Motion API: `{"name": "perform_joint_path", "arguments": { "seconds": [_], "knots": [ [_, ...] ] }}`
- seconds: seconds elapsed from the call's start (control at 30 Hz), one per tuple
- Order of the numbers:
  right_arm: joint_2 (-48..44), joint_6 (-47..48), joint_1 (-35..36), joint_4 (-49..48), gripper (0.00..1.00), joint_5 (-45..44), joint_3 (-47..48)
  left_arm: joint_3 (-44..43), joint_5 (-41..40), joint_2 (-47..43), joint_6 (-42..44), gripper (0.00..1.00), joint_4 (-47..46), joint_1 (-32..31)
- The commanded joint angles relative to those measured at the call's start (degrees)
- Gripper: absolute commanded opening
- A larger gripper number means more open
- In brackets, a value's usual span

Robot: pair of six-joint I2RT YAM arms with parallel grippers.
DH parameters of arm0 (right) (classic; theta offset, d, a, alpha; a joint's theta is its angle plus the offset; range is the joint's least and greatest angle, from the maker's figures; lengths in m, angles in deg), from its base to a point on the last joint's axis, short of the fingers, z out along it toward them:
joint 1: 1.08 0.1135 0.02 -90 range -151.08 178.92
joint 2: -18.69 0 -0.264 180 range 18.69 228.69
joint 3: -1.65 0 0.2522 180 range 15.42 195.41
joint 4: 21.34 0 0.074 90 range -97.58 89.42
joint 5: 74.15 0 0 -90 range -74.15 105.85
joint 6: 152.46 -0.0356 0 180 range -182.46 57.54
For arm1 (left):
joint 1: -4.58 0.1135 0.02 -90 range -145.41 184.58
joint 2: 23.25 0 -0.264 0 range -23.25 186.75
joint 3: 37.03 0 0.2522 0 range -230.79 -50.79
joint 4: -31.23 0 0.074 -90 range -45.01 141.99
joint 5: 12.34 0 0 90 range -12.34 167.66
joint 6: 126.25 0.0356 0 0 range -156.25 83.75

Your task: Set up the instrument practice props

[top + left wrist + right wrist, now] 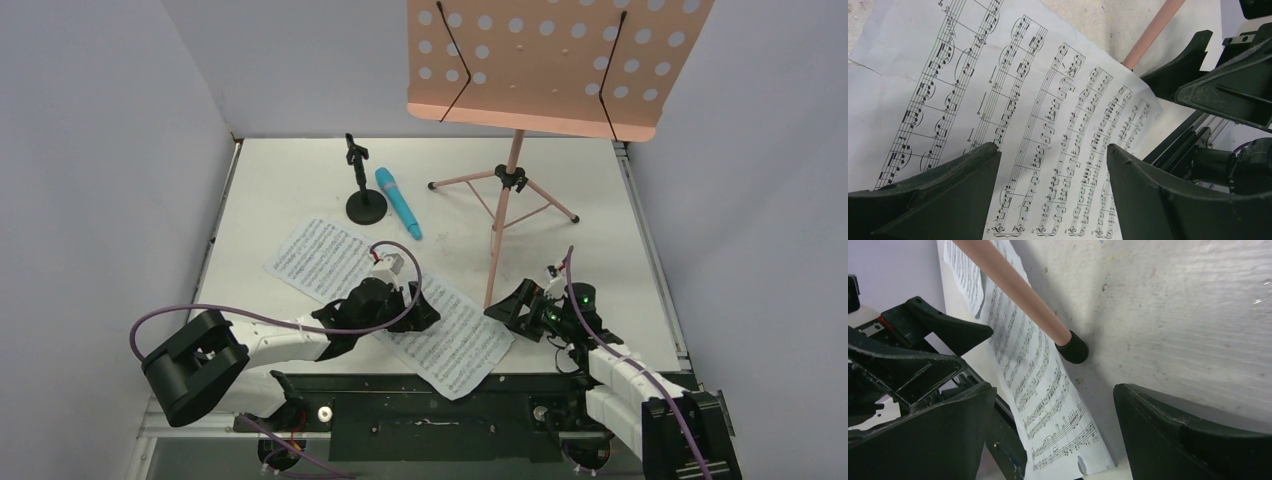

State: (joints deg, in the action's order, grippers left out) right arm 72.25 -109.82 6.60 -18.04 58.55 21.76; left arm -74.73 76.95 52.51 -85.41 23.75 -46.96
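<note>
The pink perforated music stand (pixel 560 60) stands on its tripod at the back right. One sheet-music page (pixel 320 255) lies flat on the table, and a second page (pixel 455 335) reaches over the near edge. My left gripper (pixel 425 305) hovers open over this second page (pixel 1048 100), nothing between its fingers (pixel 973 170). Just right of the page, my right gripper (pixel 510 305) is open and empty, close to the stand's front leg (pixel 1013 285) and its black foot (pixel 1073 350). The blue microphone (pixel 398 203) lies beside the black round-based mic stand (pixel 364 205).
White walls close in the table on the left, back and right. The stand's other tripod legs (pixel 545 200) spread across the back right. A dark rail (pixel 420 405) runs along the near edge between the arm bases.
</note>
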Motion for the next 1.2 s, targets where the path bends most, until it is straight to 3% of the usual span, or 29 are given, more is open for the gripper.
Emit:
{"name": "perform_joint_path", "arguments": {
  "seconds": [0.0,0.23,0.43,0.57,0.83,1.0,1.17],
  "knots": [
    [2.0,-1.9,2.8,-6.5,0.87,-0.7,-1.4,0.3,-0.2,1.4,-0.7,0.76,-2.3,0.3],
    [3.0,-1.9,3.3,-7.9,0.47,0.0,-2.4,0.5,0.5,3.8,-1.3,0.75,-4.7,0.3],
    [2.6,-1.5,3.5,-7.1,0.47,-0.7,-2.6,0.8,0.7,5.4,-1.9,0.74,-6.6,0.3],
    [2.3,-1.4,3.8,-7.0,0.38,-0.8,-2.2,0.8,0.7,5.5,-2.0,0.74,-7.2,0.3],
    [3.6,0.6,4.1,-5.7,0.07,-0.2,1.4,-0.3,1.4,4.7,-1.1,0.74,-7.6,0.3],
    [2.9,3.1,4.3,-2.2,0.05,0.1,6.1,-0.6,2.5,1.0,1.7,0.74,-7.2,0.3],
    [2.0,10.0,4.8,6.5,0.05,2.0,13.9,-3.9,-1.7,-6.3,7.1,0.75,2.3,0.5]
  ]
}}
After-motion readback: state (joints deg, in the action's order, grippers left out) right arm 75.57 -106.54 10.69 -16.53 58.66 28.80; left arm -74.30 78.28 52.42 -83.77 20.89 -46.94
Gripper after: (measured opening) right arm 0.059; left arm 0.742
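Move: The loose lower sheet of music has its middle about 12 cm left, 4 cm back and 3 cm below my right hand; its far edge, by the right corner, lies some 2 cm behind and 3 cm below that hand. The stand's black foot is about 3 cm left and 2 cm ahead. From my left hand the sheet's middle is some 3 cm back, 2 cm right and 3 cm below, the other sheet roughly 21 cm left and 10 cm ahead. I draw my right hand back and down about 2 cm onto the sheet's far edge near its right corner, shut the fingers from wide open and pinch it, then lift some 4 cm while going about 3 cm forward, fingertips tipping up a little. My left hand, still open, sinks about 2 cm to the sheet, waits there, then rises nearly 3 cm. ##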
